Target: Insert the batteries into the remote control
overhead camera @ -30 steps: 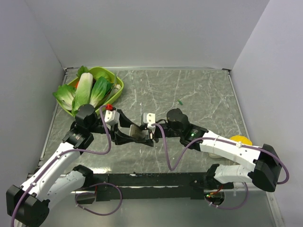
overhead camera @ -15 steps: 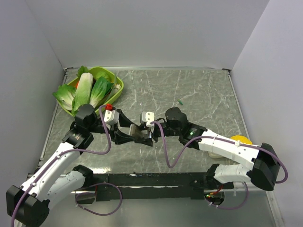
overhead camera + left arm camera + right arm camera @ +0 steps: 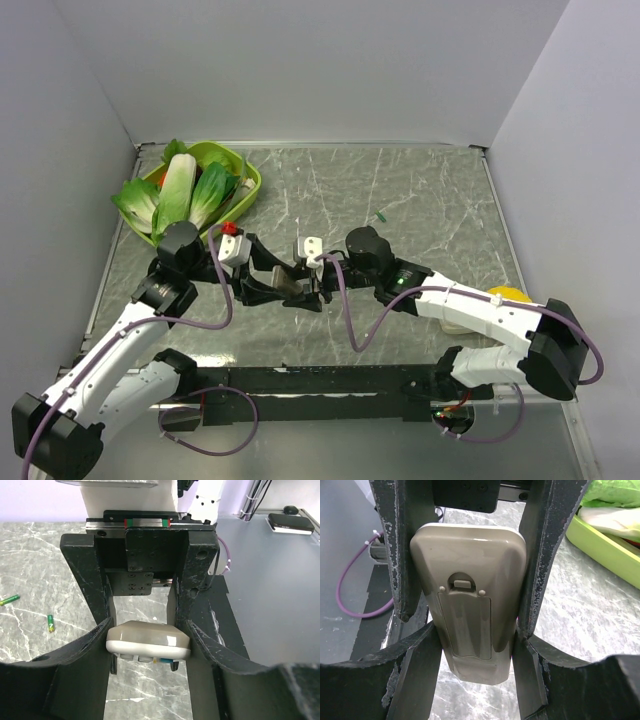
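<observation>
The remote control (image 3: 297, 281) hangs above the middle of the table, gripped from both sides. In the right wrist view its grey-brown back (image 3: 470, 595) with the shut battery cover faces the camera. My right gripper (image 3: 475, 650) is shut on its near end. My left gripper (image 3: 148, 645) is shut on the remote control (image 3: 148, 639) seen end-on, with the white button face downward. In the top view the left gripper (image 3: 288, 286) and right gripper (image 3: 313, 279) meet at the remote. Two green batteries (image 3: 9, 600) (image 3: 50, 623) lie on the marble table; one battery (image 3: 382, 216) shows farther back right.
A green tray (image 3: 250, 192) of leafy vegetables (image 3: 180, 190) stands at the back left, and its rim (image 3: 600, 545) shows in the right wrist view. A yellow object (image 3: 507, 296) and a cream-white lump (image 3: 455, 325) lie by the right arm. Grey walls enclose the table.
My right arm has stayed almost still, holding the remote at the left gripper. The left fingers have narrowed onto the remote.
</observation>
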`<state>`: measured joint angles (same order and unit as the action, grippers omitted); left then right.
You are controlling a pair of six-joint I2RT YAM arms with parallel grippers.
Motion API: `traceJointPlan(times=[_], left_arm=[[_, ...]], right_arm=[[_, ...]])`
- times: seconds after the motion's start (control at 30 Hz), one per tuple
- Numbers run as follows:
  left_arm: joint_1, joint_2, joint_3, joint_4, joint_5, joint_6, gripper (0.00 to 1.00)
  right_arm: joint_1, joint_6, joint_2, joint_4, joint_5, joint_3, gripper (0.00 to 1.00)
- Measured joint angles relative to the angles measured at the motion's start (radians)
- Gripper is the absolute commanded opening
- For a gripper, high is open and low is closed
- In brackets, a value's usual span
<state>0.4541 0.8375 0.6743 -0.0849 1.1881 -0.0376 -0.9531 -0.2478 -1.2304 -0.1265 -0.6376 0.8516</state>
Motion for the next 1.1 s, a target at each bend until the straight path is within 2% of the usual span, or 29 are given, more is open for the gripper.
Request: traceJointPlan(times=[0.07,0.1,0.17,0.2,0.23,0.27,0.33,0.37,0.57,0.73,0.9,1.1], left_arm=[[0.0,-0.003,0.0,0.0,-0.003,0.0,0.08],[0.0,-0.005,0.0,0.0,-0.004,0.0,0.06],[0.001,-0.011,-0.001,0.0,-0.008,0.001,0.03],[0.001,-0.015,-0.003,0.0,-0.011,0.002,0.03],[0.002,-0.02,-0.008,-0.002,-0.016,0.002,0.03],[0.003,-0.027,-0.014,-0.006,-0.023,0.003,0.03],[0.005,-0.043,-0.032,-0.019,-0.043,0.003,0.03],[0.005,-0.054,-0.048,-0.028,-0.061,0.0,0.03],[0.019,-0.082,-0.15,-0.105,-0.16,0.023,0.02],[0.038,-0.087,-0.167,-0.188,-0.227,0.046,0.02],[0.05,-0.087,-0.167,-0.253,-0.253,0.066,0.02],[0.053,-0.087,-0.167,-0.277,-0.269,0.079,0.02]], right_arm=[[0.0,0.004,0.001,-0.002,0.0,0.0,0.02],[0.0,0.004,0.002,-0.002,0.0,0.0,0.23],[0.003,0.008,0.005,-0.002,0.0,0.0,0.38],[0.005,0.012,0.007,-0.002,0.0,0.0,0.51],[0.005,0.02,0.01,0.001,0.001,0.0,0.58],[0.008,0.028,0.014,0.006,0.001,0.0,0.7],[0.016,0.069,0.024,0.023,0.006,0.0,0.8],[0.026,0.104,0.032,0.03,0.019,0.0,0.89],[0.13,0.371,0.113,0.137,0.161,0.041,0.96],[0.138,0.542,0.127,0.237,0.272,0.167,0.96],[0.137,0.665,0.112,0.251,0.289,0.196,0.96],[0.128,0.716,0.055,0.287,0.289,0.196,0.95]])
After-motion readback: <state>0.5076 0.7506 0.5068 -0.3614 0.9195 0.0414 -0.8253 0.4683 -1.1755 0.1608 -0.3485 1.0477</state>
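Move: Both hands already grip the remote control between them at about their own height; its middle lies roughly 3 cm to the right of the left hand point and 3 cm to the left of the right one. On the table some 23 cm below the right hand, one battery lies about 12 cm ahead and 14 cm to its right, the other about 20 cm ahead and 18 cm right. Right hand opens off the remote, rises about 8 cm forward and rightward, turning clockwise, then sinks; left keeps hold. ##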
